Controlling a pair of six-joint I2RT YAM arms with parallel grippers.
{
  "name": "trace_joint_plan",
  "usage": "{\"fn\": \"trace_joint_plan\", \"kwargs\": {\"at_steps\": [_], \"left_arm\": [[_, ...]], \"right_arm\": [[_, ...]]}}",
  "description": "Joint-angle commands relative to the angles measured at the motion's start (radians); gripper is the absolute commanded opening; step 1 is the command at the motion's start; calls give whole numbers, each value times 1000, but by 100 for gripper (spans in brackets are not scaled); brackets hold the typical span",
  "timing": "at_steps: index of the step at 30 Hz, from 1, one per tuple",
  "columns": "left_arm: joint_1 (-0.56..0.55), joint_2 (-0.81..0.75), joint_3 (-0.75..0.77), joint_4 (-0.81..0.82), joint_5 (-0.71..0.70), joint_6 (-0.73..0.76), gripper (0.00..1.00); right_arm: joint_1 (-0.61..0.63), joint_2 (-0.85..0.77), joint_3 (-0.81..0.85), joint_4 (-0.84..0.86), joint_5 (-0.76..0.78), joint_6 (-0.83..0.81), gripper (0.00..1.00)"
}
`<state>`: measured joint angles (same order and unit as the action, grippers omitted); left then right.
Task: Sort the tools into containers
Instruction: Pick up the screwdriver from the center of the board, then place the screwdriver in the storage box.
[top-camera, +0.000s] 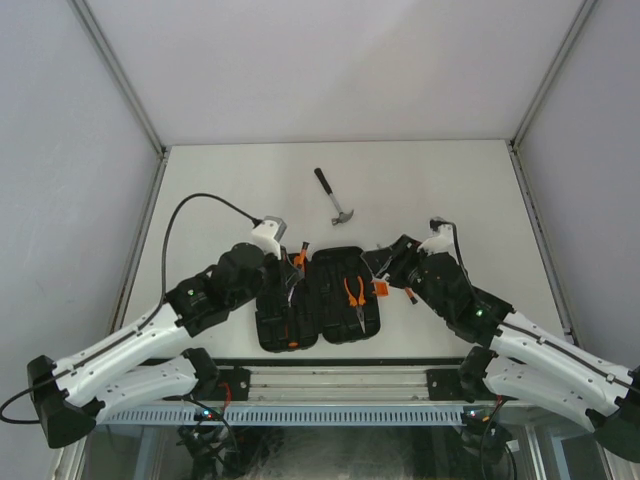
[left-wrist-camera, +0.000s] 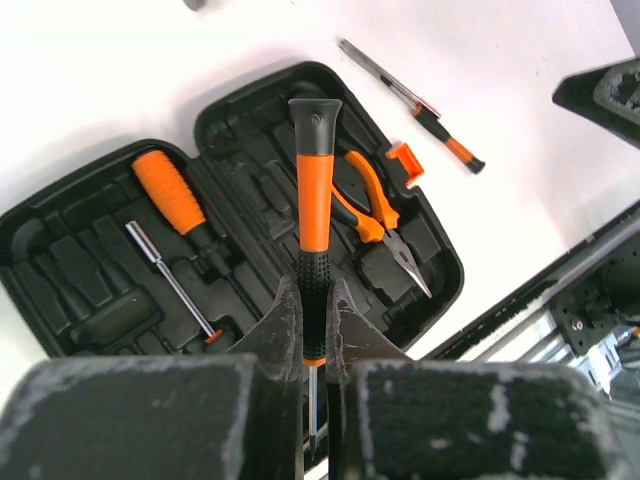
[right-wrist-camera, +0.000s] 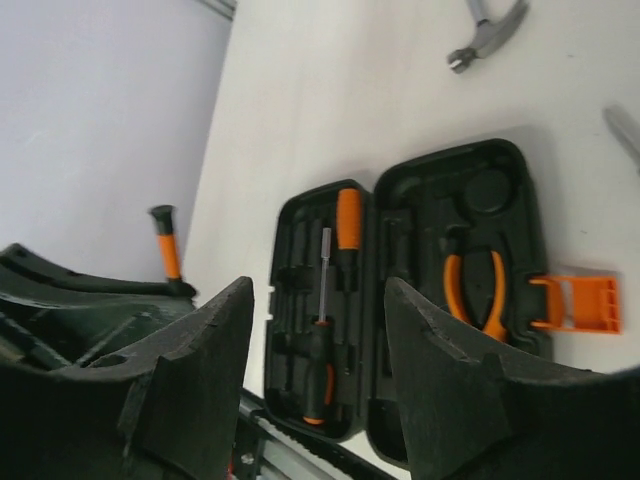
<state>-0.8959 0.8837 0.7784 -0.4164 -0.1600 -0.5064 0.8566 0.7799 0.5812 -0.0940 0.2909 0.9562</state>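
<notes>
The black tool case (top-camera: 274, 330) lies open near the table's front edge. Orange-handled pliers (top-camera: 354, 296) sit in its right half. My left gripper (left-wrist-camera: 315, 292) is shut on a slim black-and-orange screwdriver (left-wrist-camera: 314, 190), held over the case's hinge with the handle pointing away. The left half holds an orange-handled driver (left-wrist-camera: 170, 190) and a steel shaft (left-wrist-camera: 170, 280). My right gripper (right-wrist-camera: 318, 285) stands open and empty above the case (right-wrist-camera: 430, 215), with a black-handled screwdriver (right-wrist-camera: 320, 370) slotted in the case's left half. The claw hammer (top-camera: 334, 197) lies on the table behind the case.
Another slim screwdriver (left-wrist-camera: 420, 105) lies on the table right of the case, past the orange latch (left-wrist-camera: 405, 163). The metal rail (top-camera: 330, 380) runs along the near edge. Grey walls enclose the table on three sides.
</notes>
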Motion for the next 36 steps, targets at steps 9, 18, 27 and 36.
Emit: {"fn": "trace_joint_plan", "kwargs": {"at_steps": [9, 18, 27, 36], "left_arm": [[108, -100, -62, -43, -124, -123, 0], [282, -104, -123, -127, -133, -212, 0], [290, -11, -153, -117, -145, -224, 0], [308, 128, -136, -67, -150, -195, 0]], "right_arm": [[-7, -25, 40, -235, 88, 2, 55], [-4, -7, 18, -255, 69, 18, 55], [-1, -35, -9, -267, 64, 44, 54], [14, -34, -15, -264, 54, 48, 54]]}}
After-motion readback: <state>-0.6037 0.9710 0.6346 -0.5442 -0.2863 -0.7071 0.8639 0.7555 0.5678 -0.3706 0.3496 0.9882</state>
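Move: The empty slot on the tool case's left side lies about 8 cm left of the left hand, level fore and aft, some 18 cm below. In the case, the metal-shafted driver sits 3 cm left and 1 cm back of that hand, the orange-handled driver 1 cm left and 2 cm ahead. The loose screwdriver lies about 9 cm right, 1 cm ahead and 20 cm below the right hand; the orange clip is 4 cm right and level, the silver blade 7 cm right and 7 cm ahead. The slim screwdriver, still pinched in the left fingers, is carried about 10 cm left and slightly forward over the tool case, then some 10 cm down towards its left side, the wrist swinging some 30 degrees counter-clockwise and tipping down. The right hand, half open and empty, sinks and eases right towards the loose screwdriver, its left side rolling down, then nearly stops. ##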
